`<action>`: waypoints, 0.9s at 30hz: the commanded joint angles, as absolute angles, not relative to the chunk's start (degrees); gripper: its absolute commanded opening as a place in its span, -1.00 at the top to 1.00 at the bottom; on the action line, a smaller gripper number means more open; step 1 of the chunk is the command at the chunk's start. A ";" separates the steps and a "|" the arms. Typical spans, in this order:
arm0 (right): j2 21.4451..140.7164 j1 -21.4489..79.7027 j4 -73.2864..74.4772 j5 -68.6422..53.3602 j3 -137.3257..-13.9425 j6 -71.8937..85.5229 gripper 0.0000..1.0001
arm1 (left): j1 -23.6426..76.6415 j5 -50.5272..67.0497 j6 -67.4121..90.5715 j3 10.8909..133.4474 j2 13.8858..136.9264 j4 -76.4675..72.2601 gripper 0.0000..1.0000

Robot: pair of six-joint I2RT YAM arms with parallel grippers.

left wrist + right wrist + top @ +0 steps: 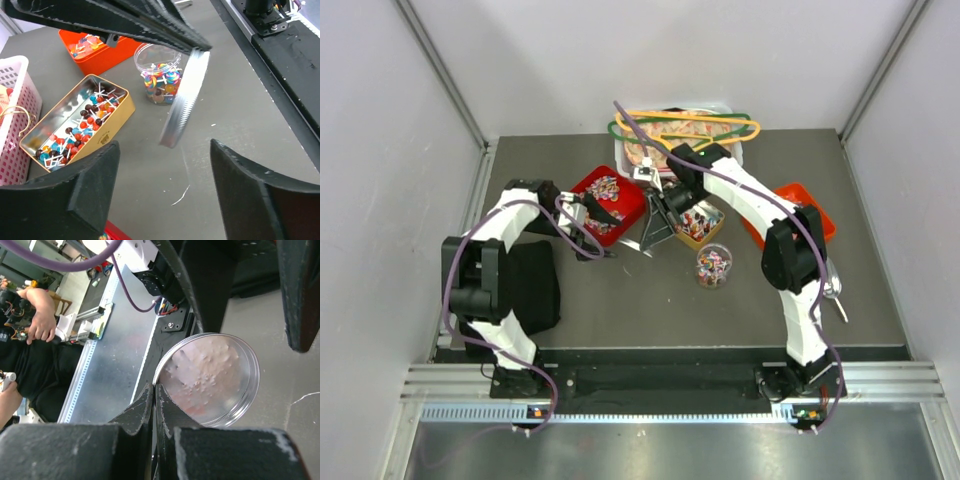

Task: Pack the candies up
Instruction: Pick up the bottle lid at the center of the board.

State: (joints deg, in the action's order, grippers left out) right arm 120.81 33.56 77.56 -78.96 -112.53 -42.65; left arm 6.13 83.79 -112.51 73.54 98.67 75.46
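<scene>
Candies (604,190) lie heaped in a red tray (632,203) left of centre. More candies fill a clear jar (713,265) and an open gold tin (701,223); the left wrist view shows the jar (159,79) and the tin (75,125) too. My left gripper (584,216) hangs by the red tray's near edge, open with nothing between its fingers (95,170). My right gripper (154,386) is shut on the rim of a round silver lid (212,377). It holds the lid (656,236) on edge above the table, between the tray and the tin.
A white basket (735,152) with coloured hangers (685,125) stands at the back. An orange tray (804,205) with a few sweets sits behind the right arm. A black cloth (532,285) lies by the left arm's base. Grey walls close in three sides.
</scene>
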 commanded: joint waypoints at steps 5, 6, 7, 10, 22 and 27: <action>119.97 35.07 92.11 -80.16 -114.87 -44.82 1.00 | 8.00 95.45 -115.58 76.38 100.99 86.31 -0.21; 120.14 35.07 92.11 -80.16 -115.05 -45.00 1.00 | 8.35 95.28 -115.58 76.38 100.99 86.31 -0.21; 120.49 34.98 92.28 -80.16 -115.40 -45.17 1.00 | 8.52 95.36 -115.58 76.29 100.99 86.31 -0.19; 121.02 34.98 92.37 -80.07 -115.66 -45.18 1.00 | 9.14 95.36 -115.58 76.20 100.64 86.31 -0.17; 121.82 34.81 92.29 -79.54 -116.19 -45.26 1.00 | 10.02 95.27 -114.96 75.67 99.67 86.31 0.10; 121.82 34.46 92.20 -79.19 -116.19 -45.18 1.00 | 10.02 95.36 -114.44 75.85 99.84 86.31 0.18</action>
State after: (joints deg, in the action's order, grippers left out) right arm 121.60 34.37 77.54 -78.02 -113.71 -43.07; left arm 9.78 84.01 -112.92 74.61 101.19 75.68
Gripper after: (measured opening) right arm 0.006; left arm 0.431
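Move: The bottle lid, already pinched at its rim in my closed right fingers, stands on edge about 5 cm to the right of my left hand and 1 cm back, near its height. From that hand the red candy box lies some 11 cm ahead and 2 cm left, the yellow tin 8 cm ahead and 20 cm right, the candy jar 3 cm back and 24 cm right, all roughly 12 to 15 cm lower. From my right hand the lid's middle is 3 cm left and 2 cm ahead. My left hand, fingers pointing right, eases about 2 cm rightward to the bottle lid, sinking and then drawing back slightly, so its two fingers straddle the lid's free edge. Meanwhile they close from wide to a bit under half open, still short of a full grip. My right hand stays put and keeps its pinch on the rim. ##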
